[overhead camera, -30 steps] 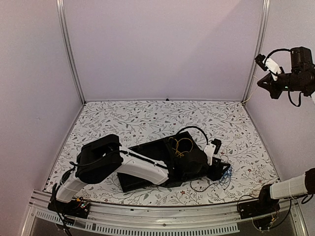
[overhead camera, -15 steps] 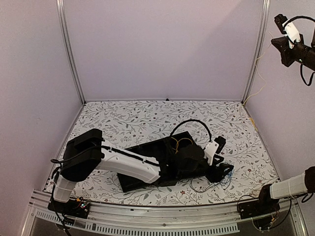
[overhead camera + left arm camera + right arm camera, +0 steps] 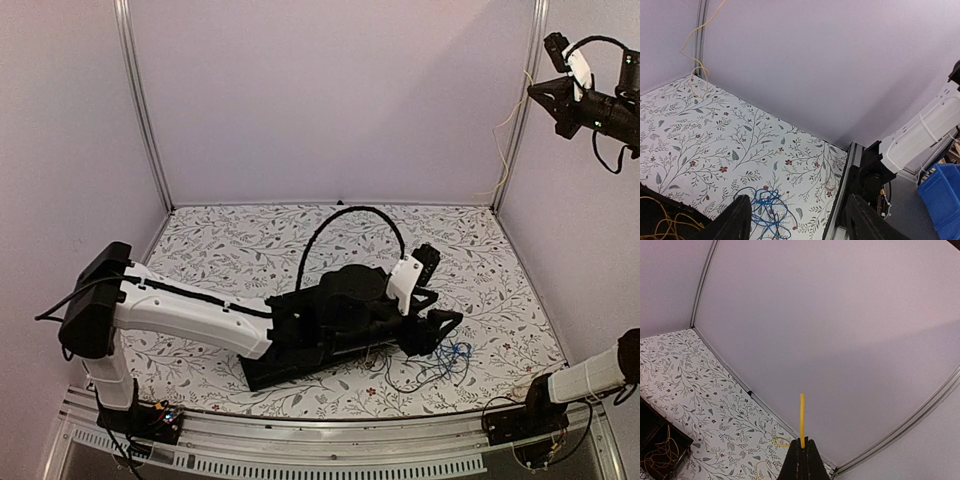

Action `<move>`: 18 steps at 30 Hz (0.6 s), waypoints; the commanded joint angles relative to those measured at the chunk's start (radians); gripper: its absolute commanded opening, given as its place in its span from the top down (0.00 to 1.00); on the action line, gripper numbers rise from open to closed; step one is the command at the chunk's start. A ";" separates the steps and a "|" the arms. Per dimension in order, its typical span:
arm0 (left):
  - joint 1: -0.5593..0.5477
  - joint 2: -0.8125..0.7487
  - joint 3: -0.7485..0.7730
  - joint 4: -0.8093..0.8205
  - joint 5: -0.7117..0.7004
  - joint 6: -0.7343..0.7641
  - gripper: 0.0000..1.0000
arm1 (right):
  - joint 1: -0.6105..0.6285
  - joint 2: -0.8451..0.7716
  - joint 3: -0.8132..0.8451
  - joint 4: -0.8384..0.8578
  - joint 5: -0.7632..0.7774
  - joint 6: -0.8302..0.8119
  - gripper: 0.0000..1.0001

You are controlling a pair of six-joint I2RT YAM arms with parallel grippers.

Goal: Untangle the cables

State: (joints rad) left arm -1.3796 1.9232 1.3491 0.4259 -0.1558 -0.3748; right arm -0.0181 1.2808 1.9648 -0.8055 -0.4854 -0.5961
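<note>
A blue cable tangle (image 3: 455, 352) (image 3: 765, 207) lies on the flowered table by the tray's right end, with a thin black cable (image 3: 402, 384) trailing near it. My left gripper (image 3: 441, 325) (image 3: 797, 222) hovers well above and left of the blue tangle, open, with nothing between its fingers (image 3: 735, 222). High at the right wall, my right gripper (image 3: 534, 92) (image 3: 801, 442) is shut on a yellow cable (image 3: 802, 422). That cable hangs down the corner post (image 3: 500, 130) (image 3: 692, 40) and ends in a loop on the table (image 3: 781, 441). More yellow cables (image 3: 660, 225) (image 3: 660, 455) lie in the tray.
A black tray (image 3: 270, 368) sits under the outstretched left arm. The right arm's base (image 3: 875, 175) stands at the table's near right edge, beyond it a blue bin (image 3: 942, 200). Walls and metal corner posts (image 3: 520, 110) close in the table.
The left arm rose, and its jaws spread wider above the blue tangle. The right gripper rose along the right wall, drawing the yellow cable up with it.
</note>
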 commanded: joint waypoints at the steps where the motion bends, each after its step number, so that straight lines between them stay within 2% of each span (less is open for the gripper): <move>1: 0.017 -0.116 -0.078 -0.067 -0.063 -0.011 0.34 | 0.095 0.022 -0.030 -0.045 -0.131 0.022 1.00; 4: 0.037 -0.190 -0.136 -0.120 -0.092 -0.028 0.34 | 0.164 0.027 -0.074 -0.030 -0.158 0.033 1.00; 8: 0.060 -0.283 -0.226 -0.194 -0.196 -0.056 0.33 | 0.238 0.043 -0.092 -0.007 -0.184 0.055 1.00; 13: 0.086 -0.389 -0.309 -0.345 -0.351 -0.135 0.33 | 0.299 0.086 -0.102 0.014 -0.251 0.095 1.00; 18: 0.103 -0.509 -0.433 -0.415 -0.455 -0.197 0.31 | 0.346 0.120 -0.140 0.047 -0.279 0.121 1.00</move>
State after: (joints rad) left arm -1.2991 1.5059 1.0000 0.1127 -0.4824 -0.5014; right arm 0.2962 1.3762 1.8561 -0.7986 -0.7166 -0.5159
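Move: My right hand holds a yellow cable high up. The box's right compartment, with yellow cables in it, lies some 23 cm to its left, about 2 cm nearer my base and 52 cm below. From my open, empty left hand that compartment is about 16 cm ahead, 8 cm left and 22 cm down. The blue cable lies roughly 9 cm to the left hand's right, 1 cm ahead and 24 cm below. I keep the yellow cable pinched and swing my right hand left, about 14 cm, sinking some 6 cm towards the box's right compartment while the wrist turns about 30 degrees counter-clockwise. Meanwhile my left hand, still empty and open, sweeps left and somewhat forward, away from the blue cable and across above the box, its fingers swinging counter-clockwise to point more forward. ##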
